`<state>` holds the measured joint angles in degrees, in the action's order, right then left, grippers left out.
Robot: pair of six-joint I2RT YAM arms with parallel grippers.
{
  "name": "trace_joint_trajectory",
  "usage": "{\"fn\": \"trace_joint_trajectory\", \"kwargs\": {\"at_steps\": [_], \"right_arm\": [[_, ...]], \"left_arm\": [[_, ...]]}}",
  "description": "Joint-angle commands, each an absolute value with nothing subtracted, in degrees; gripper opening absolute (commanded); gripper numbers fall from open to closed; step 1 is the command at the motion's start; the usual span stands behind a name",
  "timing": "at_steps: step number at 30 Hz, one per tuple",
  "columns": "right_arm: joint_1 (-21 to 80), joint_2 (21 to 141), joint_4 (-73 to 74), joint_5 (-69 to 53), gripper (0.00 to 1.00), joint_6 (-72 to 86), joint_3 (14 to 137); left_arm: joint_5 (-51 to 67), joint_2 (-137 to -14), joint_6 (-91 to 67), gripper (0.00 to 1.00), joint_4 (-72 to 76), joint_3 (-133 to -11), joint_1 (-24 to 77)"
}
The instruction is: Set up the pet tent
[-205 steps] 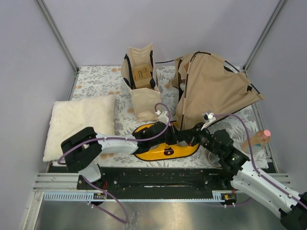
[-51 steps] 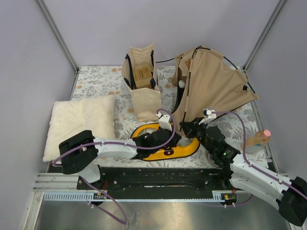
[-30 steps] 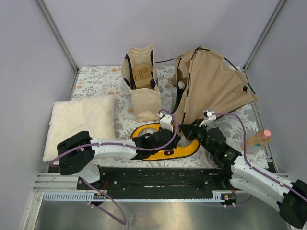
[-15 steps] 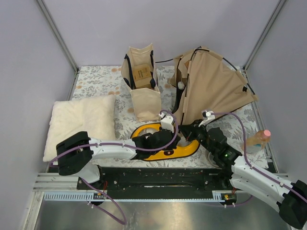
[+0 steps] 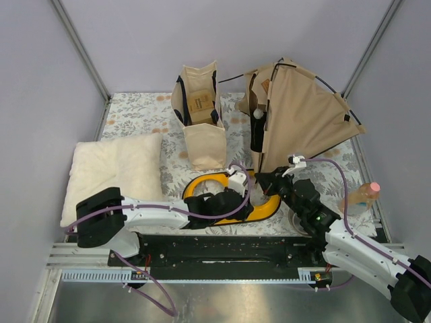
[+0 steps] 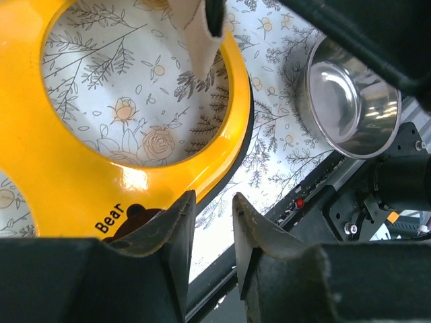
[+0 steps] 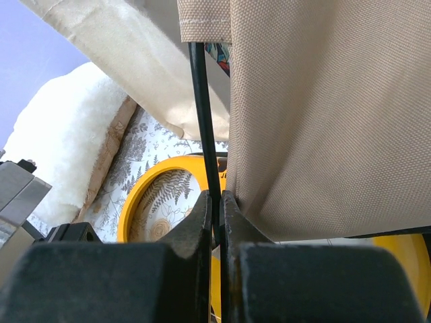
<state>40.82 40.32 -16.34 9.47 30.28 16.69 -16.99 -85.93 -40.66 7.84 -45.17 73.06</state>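
The pet tent (image 5: 303, 121) is a tan canvas shape on thin black poles at the back right, its dark doorway facing left. My right gripper (image 5: 264, 180) (image 7: 214, 198) is shut on a black tent pole (image 7: 202, 101) at the tent's near lower corner, with canvas (image 7: 323, 114) hanging just to its right. My left gripper (image 5: 246, 194) (image 6: 212, 200) hovers over the yellow bowl stand (image 6: 81, 182), jaws a little apart with nothing between them. A canvas tent corner (image 6: 199, 33) hangs free just beyond the left fingers.
A beige tote bag (image 5: 199, 108) stands at the back centre and a cream pillow (image 5: 111, 171) lies at the left. The yellow stand (image 5: 268, 207) sits under both grippers. A steel bowl (image 6: 350, 94) is by the right arm, and a bottle (image 5: 360, 196) near the right edge.
My left gripper has opened and let go of the tent corner, drawing back a little. The tent has swung more upright and shifted right, its pole still held by the right gripper.
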Motion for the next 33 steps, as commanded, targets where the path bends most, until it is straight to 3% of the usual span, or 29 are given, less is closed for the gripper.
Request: {"fn": "trace_joint_trajectory", "kwargs": {"at_steps": [1,13,18,20,23,33], "right_arm": [[40.43,38.15,-17.49,11.95,0.0,31.11,15.82],[40.43,30.51,-5.38,30.74,0.09,38.58,11.25],[40.43,26.46,3.41,37.08,0.34,42.01,12.65],[40.43,25.32,6.58,39.36,0.48,43.58,13.79],[40.34,24.26,10.36,41.39,0.59,44.91,15.38],[40.34,23.81,9.67,34.55,0.78,34.74,23.81]], "left_arm": [[-17.84,-82.53,-41.13,0.35,7.82,-44.21,73.04],[-25.13,-79.89,-41.31,0.49,0.1,-47.45,72.69],[-26.45,-77.35,-40.78,0.52,-5.97,-49.57,70.32],[-26.02,-75.94,-40.52,0.54,-6.85,-50.1,69.09],[-25.23,-73.83,-40.17,0.56,-8.34,-51.15,67.15],[-26.46,-64.08,-38.06,0.62,-15.73,-54.22,61.97]]}}
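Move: The right hand still pinches the tent pole near its lower end, in the air. The free spot for the tent corner, by the yellow feeding stand's far right rim, lies about 9 cm to its right, 3 cm ahead and 14 cm below; the stand's middle is some 8 cm left and 5 cm back, the steel bowl roughly 20 cm right and 13 cm back. From the empty left hand, the pinched pole is about 7 cm ahead, 3 cm right and 6 cm higher. Swinging right about 10 cm and sinking 4 to 5 cm, the right hand carries the tent pole towards the table by the feeding stand's right rim, turns some 30 degrees clockwise and opens wide on the way, letting go, then rises a little. The left hand draws away left, up and forward over the stand, opening further. ##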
